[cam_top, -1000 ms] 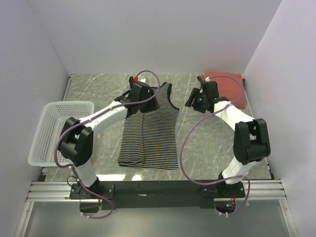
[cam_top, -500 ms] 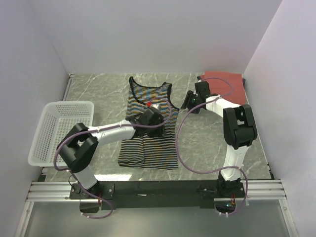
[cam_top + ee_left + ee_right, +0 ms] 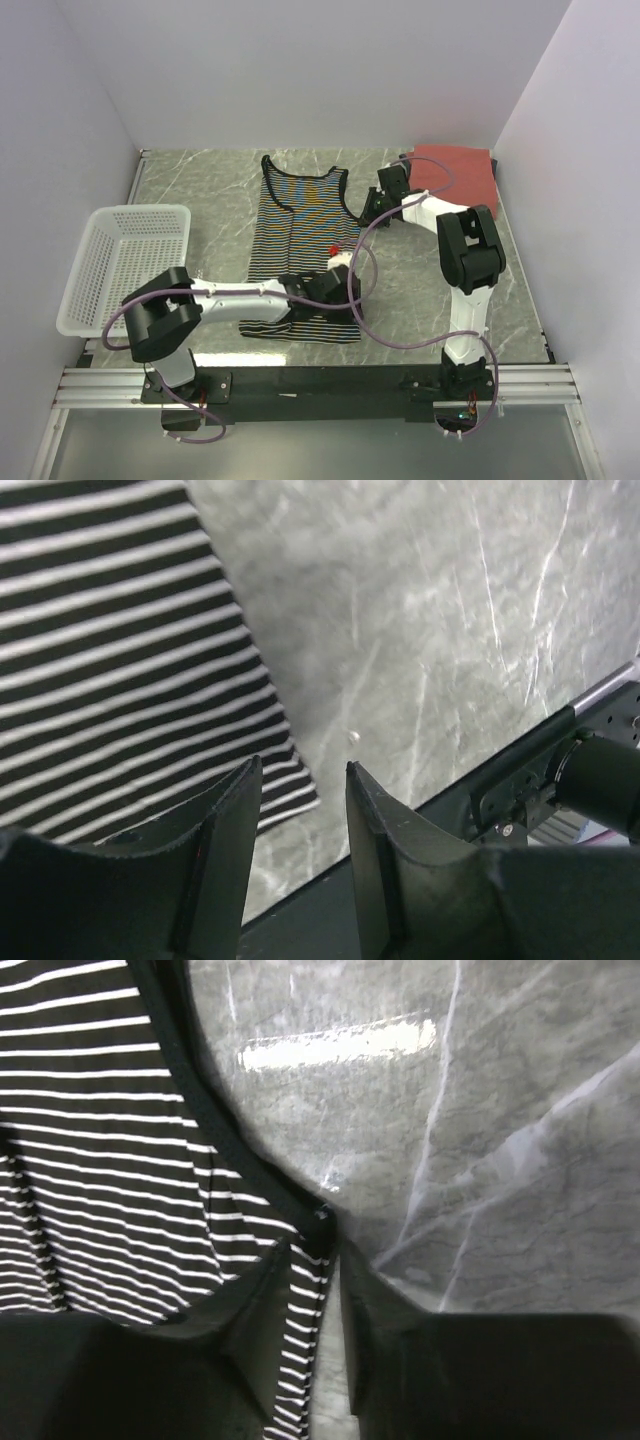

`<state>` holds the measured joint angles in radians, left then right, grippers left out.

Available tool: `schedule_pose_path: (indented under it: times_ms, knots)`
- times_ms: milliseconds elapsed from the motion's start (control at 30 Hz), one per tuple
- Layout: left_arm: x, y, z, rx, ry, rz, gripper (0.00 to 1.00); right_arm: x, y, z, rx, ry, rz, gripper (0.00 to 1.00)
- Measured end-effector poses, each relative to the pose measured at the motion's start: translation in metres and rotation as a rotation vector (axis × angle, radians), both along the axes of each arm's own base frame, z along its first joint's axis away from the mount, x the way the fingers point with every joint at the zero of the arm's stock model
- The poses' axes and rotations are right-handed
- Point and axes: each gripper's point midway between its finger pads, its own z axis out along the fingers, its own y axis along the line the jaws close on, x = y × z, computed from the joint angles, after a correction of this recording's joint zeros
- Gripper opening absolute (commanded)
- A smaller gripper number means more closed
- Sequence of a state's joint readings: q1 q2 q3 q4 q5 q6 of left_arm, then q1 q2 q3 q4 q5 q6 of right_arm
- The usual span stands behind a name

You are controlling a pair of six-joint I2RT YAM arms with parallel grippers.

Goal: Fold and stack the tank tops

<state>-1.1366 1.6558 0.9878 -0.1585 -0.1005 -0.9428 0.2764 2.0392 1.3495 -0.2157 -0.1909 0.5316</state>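
Note:
The black-and-white striped tank top (image 3: 300,235) lies flat in the middle of the table, neck toward the back. My left gripper (image 3: 338,298) hovers over its near right hem corner. In the left wrist view the gripper (image 3: 300,780) stands open, with the hem corner (image 3: 285,785) by its left finger. My right gripper (image 3: 367,212) is at the top's right side, just below the armhole. In the right wrist view this gripper (image 3: 315,1260) has narrowed, still open, with the striped side edge (image 3: 305,1310) between its jaws and a sliver of table showing. A folded rust-red tank top (image 3: 455,170) lies at the back right.
A white mesh basket (image 3: 120,262) stands at the left edge. Grey marbled table (image 3: 420,290) shows right of the striped top. The black mounting rail (image 3: 520,770) runs along the near edge. White walls enclose three sides.
My left arm swept from the top's neck down to its near right hem corner. My right gripper moved left onto the top's side edge and its jaws narrowed.

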Motion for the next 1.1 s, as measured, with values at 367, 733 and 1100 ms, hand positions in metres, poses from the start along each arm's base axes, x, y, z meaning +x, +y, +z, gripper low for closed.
schedule_pose_path:
  times_ms: [367, 733, 1100]
  knots:
    - [-0.027, -0.002, -0.04, 0.132, -0.042, 0.04, 0.46, -0.007, -0.005, -0.005, 0.005, -0.032, -0.031, 0.0]
    - [-0.031, -0.009, -0.043, 0.24, -0.12, 0.065, 0.35, -0.021, -0.016, -0.005, -0.007, -0.032, -0.059, 0.0]
    - [-0.05, 0.002, -0.046, 0.283, -0.143, 0.069, 0.01, -0.04, -0.043, 0.004, -0.022, -0.026, -0.112, 0.0]
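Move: The striped tank top's lower armhole corner is between my right fingertips, barely 1 cm below; its right shoulder strap lies about 14 cm farther out and 7 cm left, and the folded red stack about 12 cm ahead and 21 cm right. For my left hand, the hem's right corner is about 5 cm back, roughly level sideways and 5 cm down; the hem's left corner lies some 28 cm left and 4 cm back. I shut my right fingers on the armhole corner, then drag it low over the table back and to the right, about 6 cm. Meanwhile my left hand sinks about 5 cm and draws back as much towards the hem's right corner, its fingers tilting some 20 degrees steeper, and closes at last to pinch the top's right edge beside that corner. ##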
